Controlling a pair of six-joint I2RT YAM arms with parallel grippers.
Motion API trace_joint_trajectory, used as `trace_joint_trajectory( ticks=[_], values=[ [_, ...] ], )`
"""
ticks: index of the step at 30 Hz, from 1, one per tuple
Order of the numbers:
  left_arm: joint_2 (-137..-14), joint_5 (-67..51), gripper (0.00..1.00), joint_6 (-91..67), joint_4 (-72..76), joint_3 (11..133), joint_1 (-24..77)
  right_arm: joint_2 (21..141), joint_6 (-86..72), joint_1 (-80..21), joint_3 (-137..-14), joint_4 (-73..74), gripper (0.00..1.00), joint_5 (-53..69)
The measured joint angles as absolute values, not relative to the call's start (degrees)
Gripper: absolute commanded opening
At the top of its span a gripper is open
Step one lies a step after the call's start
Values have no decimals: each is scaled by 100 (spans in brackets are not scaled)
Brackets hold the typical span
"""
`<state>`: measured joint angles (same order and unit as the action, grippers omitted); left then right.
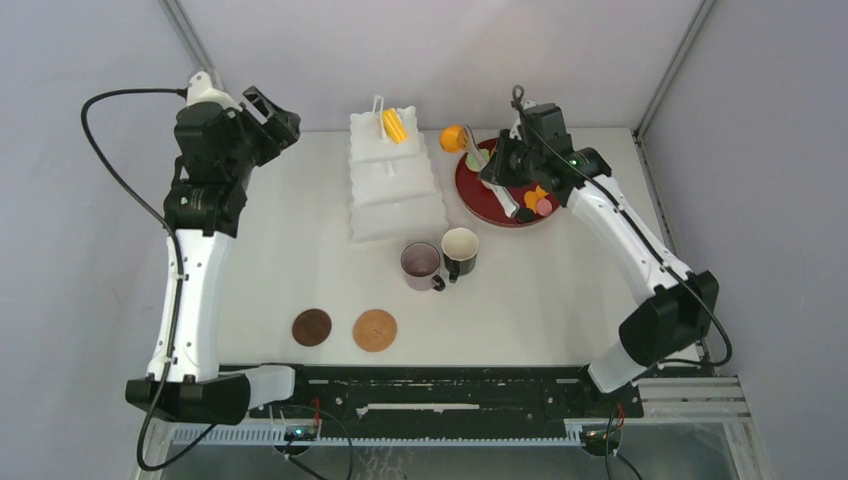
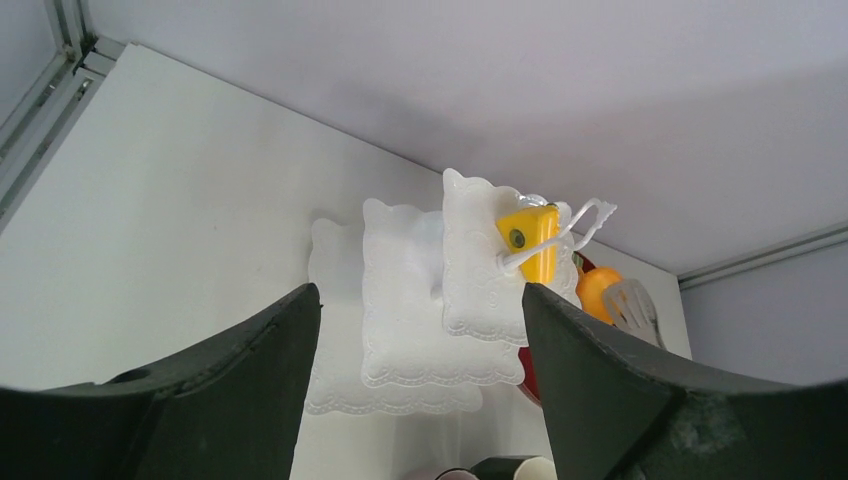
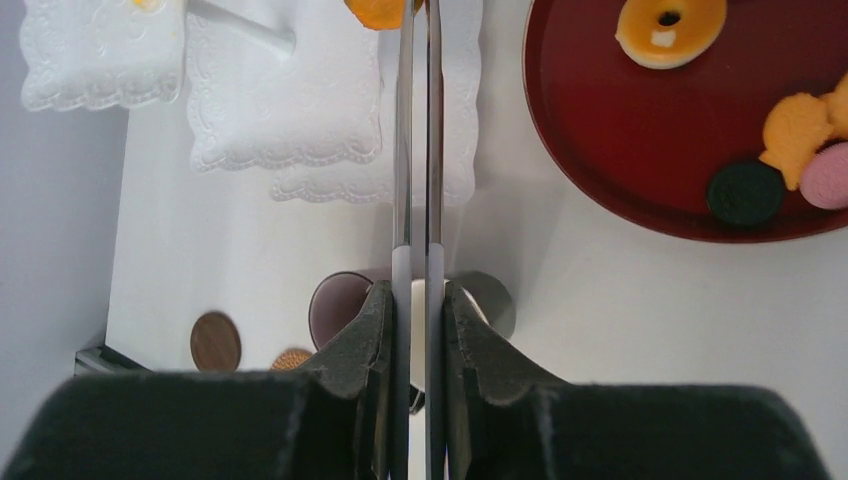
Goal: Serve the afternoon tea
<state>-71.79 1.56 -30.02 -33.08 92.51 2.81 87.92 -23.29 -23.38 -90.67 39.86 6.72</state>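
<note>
The white three-tier stand (image 1: 395, 185) stands at the back middle with a yellow pastry (image 1: 394, 125) on its top tier. My right gripper (image 1: 497, 170) is shut on the long metal tongs (image 3: 418, 150). The tongs' tips hold an orange pastry (image 1: 452, 137) between the stand and the tray, also seen in the right wrist view (image 3: 378, 10). My left gripper (image 1: 278, 115) is open and empty, raised left of the stand (image 2: 400, 330). The mauve mug (image 1: 420, 262) and black mug (image 1: 460, 250) stand together in front of the stand. Two brown coasters (image 1: 311, 326) (image 1: 375, 330) lie near the front.
The dark red round tray (image 3: 650, 130) at the back right holds a donut (image 3: 670, 25), an orange pastry (image 3: 797, 125), a black cookie (image 3: 745, 192) and a pink one (image 3: 828, 175). Walls close the back and both sides.
</note>
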Motion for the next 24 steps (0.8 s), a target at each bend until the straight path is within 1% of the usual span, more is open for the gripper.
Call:
trace_joint_trajectory(
  ticks=[8,13,21,22,24],
  values=[
    [-6497,403,79,-3061,-3155,8960,270,9863,-2379,-2488,-9725,3885,0,878],
    [-6396,539,79,-3044,-3138,8960,244,10453,-2377,-2731,-10206,3876,0,978],
    [-6333,648,79,-2954,-3188,8930,242,11043,-2379,-2902,-10737,3881,0,1157],
    [-6307,652,80,-2952,-3201,8912,239,11096,-2379,-2908,-10792,3881,4,1170],
    [-6263,668,80,-2952,-3229,8879,237,11198,-2397,-2930,-10895,3876,23,1177]
  ],
)
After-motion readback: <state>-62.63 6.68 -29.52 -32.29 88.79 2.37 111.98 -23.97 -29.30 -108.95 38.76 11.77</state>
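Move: Over the near left part of the red plate, the right hand holds tongs with the orange pastry; the stand's middle tier lies about 20 cm to its left, 8 cm ahead and 13 cm lower. The top tier is some 22 cm left, 12 ahead and 6 below; the dark mug about 6 left, 5 back and 21 below. From the empty left hand, the middle tier is some 17 cm right, 7 ahead and 27 below. Swinging left about 10 cm while reaching some 5 cm forward and sinking about as much, the right hand carries the pastry in the tongs off the plate's side and in towards the middle tier, beneath the top one. The wrist turns roughly 10 degrees counter-clockwise, its grip kept. The open left hand backs off about 4 cm, rising 3. ##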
